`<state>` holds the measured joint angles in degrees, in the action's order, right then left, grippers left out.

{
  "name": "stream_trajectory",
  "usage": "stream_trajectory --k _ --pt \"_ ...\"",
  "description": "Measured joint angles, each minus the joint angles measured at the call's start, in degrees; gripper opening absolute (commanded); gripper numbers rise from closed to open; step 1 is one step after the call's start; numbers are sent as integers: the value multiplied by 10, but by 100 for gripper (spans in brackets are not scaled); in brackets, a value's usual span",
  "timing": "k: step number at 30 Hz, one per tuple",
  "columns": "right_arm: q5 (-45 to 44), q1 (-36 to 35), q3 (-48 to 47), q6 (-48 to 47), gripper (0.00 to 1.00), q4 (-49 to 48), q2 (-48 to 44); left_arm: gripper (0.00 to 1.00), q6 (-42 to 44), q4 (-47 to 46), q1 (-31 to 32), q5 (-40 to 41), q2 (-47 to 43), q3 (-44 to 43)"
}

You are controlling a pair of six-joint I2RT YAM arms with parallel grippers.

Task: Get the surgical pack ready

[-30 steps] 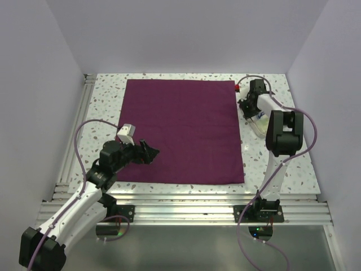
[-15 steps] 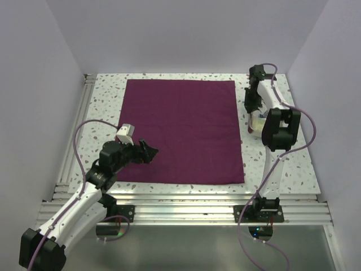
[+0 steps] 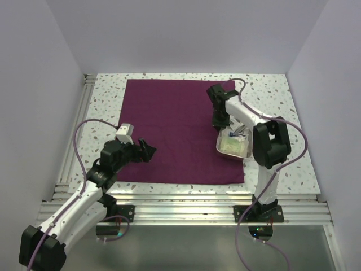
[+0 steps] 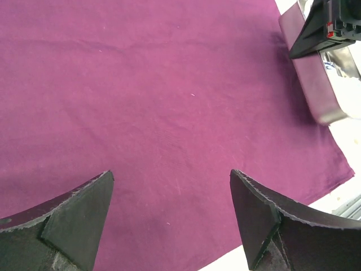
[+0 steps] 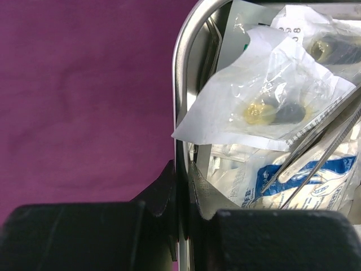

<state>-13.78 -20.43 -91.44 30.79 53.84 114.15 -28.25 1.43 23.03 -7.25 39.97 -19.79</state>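
Note:
The surgical pack is a plum-purple cloth (image 3: 175, 130) (image 4: 169, 101) (image 5: 84, 84) spread flat as a big square on the table. A metal tray (image 3: 221, 148) (image 5: 181, 84) of sealed packets (image 5: 265, 96) and tweezers (image 5: 316, 141) is held up above the cloth's near right part. My right gripper (image 3: 220, 130) (image 5: 181, 169) is shut on the tray's left rim, one finger inside and one outside. Over the cloth's near left part my left gripper (image 3: 151, 152) (image 4: 171, 174) hovers open and empty.
The speckled table (image 3: 101, 107) shows around the cloth, with white walls on three sides. An aluminium rail (image 3: 186, 200) runs along the near edge. In the left wrist view the tray's wall (image 4: 316, 96) mirrors the purple cloth beside the right gripper (image 4: 330, 22).
The right arm has swung left and nearer, carrying the tray from the table's back right onto the cloth's right side. The left arm has stayed put.

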Motion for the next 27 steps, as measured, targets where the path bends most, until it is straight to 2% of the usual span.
stream_trajectory --k 6,12,20,27 --pt "-43 -73 35 99 0 -41 -30 87 4 -1 0 2 2 0" --pt "-108 -134 48 231 0 -30 -28 87 4 -4 0 2 8 0" --pt "-178 -203 4 467 0 51 22 87 4 -8 0 2 10 4" --pt "-183 -216 -41 550 0 90 56 87 4 -9 0 2 12 10"
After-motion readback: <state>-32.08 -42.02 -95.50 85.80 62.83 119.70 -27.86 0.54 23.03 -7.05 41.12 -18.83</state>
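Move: The right hand already pinches the tray's left wall. The middle of the purple cloth, where the tray is being drawn, lies about 19 cm left of that hand, 2 cm back and 6 cm below. The tray's middle is some 7 cm right and 4 cm back, with the green gauze pack 5 cm right and 8 cm back. From the left hand, the cloth's middle is roughly 8 cm ahead, 12 cm right and 13 cm below. Leftward, about 11 cm, with a drift of some 4 cm back towards its base, the right hand takes the tray across the cloth towards the middle, slowing at the end. It swings clockwise about 30 degrees and tilts its fingertips outward as it goes; the shut fingers keep their pinch on the tray's left wall. ##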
